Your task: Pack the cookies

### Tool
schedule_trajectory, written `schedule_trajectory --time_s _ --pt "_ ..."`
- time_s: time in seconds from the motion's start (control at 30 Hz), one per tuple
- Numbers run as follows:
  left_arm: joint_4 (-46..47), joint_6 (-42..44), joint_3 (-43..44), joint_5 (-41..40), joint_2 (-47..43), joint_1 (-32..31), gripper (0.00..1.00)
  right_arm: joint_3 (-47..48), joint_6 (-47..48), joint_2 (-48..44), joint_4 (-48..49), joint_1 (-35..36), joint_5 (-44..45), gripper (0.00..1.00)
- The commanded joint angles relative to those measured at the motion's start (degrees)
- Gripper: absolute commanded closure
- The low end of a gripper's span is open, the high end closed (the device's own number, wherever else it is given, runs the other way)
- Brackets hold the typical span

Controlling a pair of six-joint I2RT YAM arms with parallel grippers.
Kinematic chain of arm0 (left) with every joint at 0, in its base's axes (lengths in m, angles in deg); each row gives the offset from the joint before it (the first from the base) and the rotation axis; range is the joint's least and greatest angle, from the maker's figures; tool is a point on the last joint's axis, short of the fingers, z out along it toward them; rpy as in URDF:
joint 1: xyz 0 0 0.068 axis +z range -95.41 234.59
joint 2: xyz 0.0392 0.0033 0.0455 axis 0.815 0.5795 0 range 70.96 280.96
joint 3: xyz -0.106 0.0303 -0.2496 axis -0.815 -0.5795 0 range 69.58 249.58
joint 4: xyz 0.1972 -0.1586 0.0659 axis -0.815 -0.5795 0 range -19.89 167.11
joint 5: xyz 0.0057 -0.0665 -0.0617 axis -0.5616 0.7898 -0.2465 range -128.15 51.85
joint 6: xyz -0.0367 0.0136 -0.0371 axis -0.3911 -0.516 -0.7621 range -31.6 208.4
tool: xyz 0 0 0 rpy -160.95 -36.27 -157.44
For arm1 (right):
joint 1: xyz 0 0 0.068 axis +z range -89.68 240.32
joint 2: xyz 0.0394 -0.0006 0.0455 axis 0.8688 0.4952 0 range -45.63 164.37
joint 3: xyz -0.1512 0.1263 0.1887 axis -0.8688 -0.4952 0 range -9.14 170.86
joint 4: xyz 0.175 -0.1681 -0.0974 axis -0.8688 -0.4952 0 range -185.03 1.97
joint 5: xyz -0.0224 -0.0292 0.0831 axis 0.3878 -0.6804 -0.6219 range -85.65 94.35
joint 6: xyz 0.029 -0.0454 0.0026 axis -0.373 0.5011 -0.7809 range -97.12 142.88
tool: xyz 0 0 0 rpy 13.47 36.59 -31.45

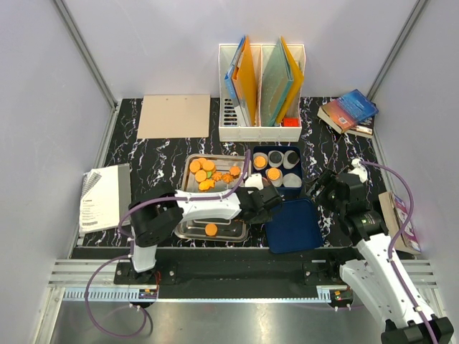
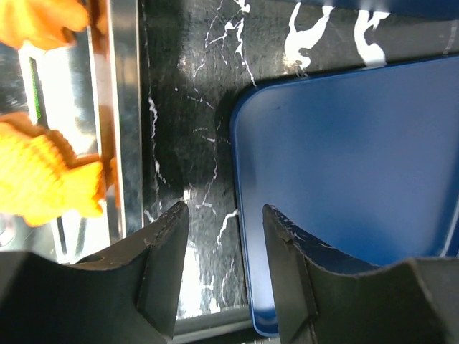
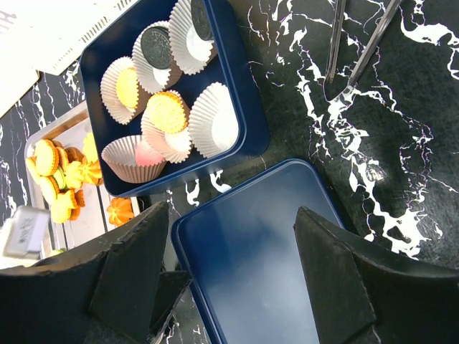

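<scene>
Orange cookies (image 1: 208,172) lie on a metal tray (image 1: 188,163); one more (image 1: 211,229) lies on a nearer tray. Close up, the cookies (image 2: 43,179) sit left of the tray rim (image 2: 122,107). A blue box (image 1: 297,159) holds white paper cups, some with orange (image 3: 167,111), black (image 3: 155,46) and pink (image 3: 148,153) cookies. Its blue lid (image 1: 292,226) lies flat in front. My left gripper (image 2: 225,209) is open, low astride the lid's (image 2: 344,165) left edge. My right gripper (image 3: 231,211) is open above the lid (image 3: 265,272), holding nothing.
Metal tongs (image 3: 351,50) lie on the marble top right of the box. A white file organiser (image 1: 262,86) stands at the back, with a cardboard sheet (image 1: 174,115) to its left and books (image 1: 349,111) to its right. A manual (image 1: 100,197) lies left, another book (image 1: 401,218) right.
</scene>
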Motion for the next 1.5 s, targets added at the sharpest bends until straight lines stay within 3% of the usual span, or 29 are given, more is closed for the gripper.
schedule_trajectory --time_s 0.0,0.43,0.57,0.7,0.77,1.23,1.47 --pt "3.68 0.90 1.31 1.85 2.12 0.58 0.53 -0.19 0.75 0.05 2.09 0.35 -0.83 0.21" --pt "3.50 0.90 0.97 4.05 4.41 1.37 0.71 -0.45 0.84 0.05 2.09 0.35 -0.74 0.21" --pt "3.15 0.55 0.17 4.84 4.67 1.37 0.80 -0.63 0.66 -0.48 1.82 0.35 -0.83 0.22" --pt "2.71 0.37 -0.62 5.37 4.76 1.37 0.97 -0.71 0.75 -0.92 1.65 0.35 -0.65 0.21" --pt "2.45 0.11 -1.06 5.37 4.50 1.37 1.00 -0.80 0.66 -1.09 1.65 0.35 -0.74 0.22" --pt "0.69 3.80 -5.98 0.01 -9.65 0.06 1.00 3.14 0.66 -1.44 0.16 0.26 -0.91 0.22" --pt "-0.28 6.79 -5.45 -2.54 -15.01 -0.47 1.00 10.09 3.47 -0.83 -1.52 0.35 -7.50 0.22"
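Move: The blue lid's left edge lies between my left hand's open fingers, about 1 cm to the right and just below; the lid's middle is some 9 cm right and 2 cm back. The cookie box's middle is about 17 cm ahead and 4 cm right, the metal tray's about 7 cm ahead and 17 cm left. From my right hand, the lid's middle lies some 9 cm back, 7 cm left and 13 cm below. I sink my left hand a little over 1 cm while easing about as far right, and there shut the half-open fingers, pinching the lid's left rim. Holding it, I draw it some 4 cm left and 2 cm back towards the tray, then raise the rim about 4 cm. As it goes up, my open, empty right hand also rises nearly 3 cm. ##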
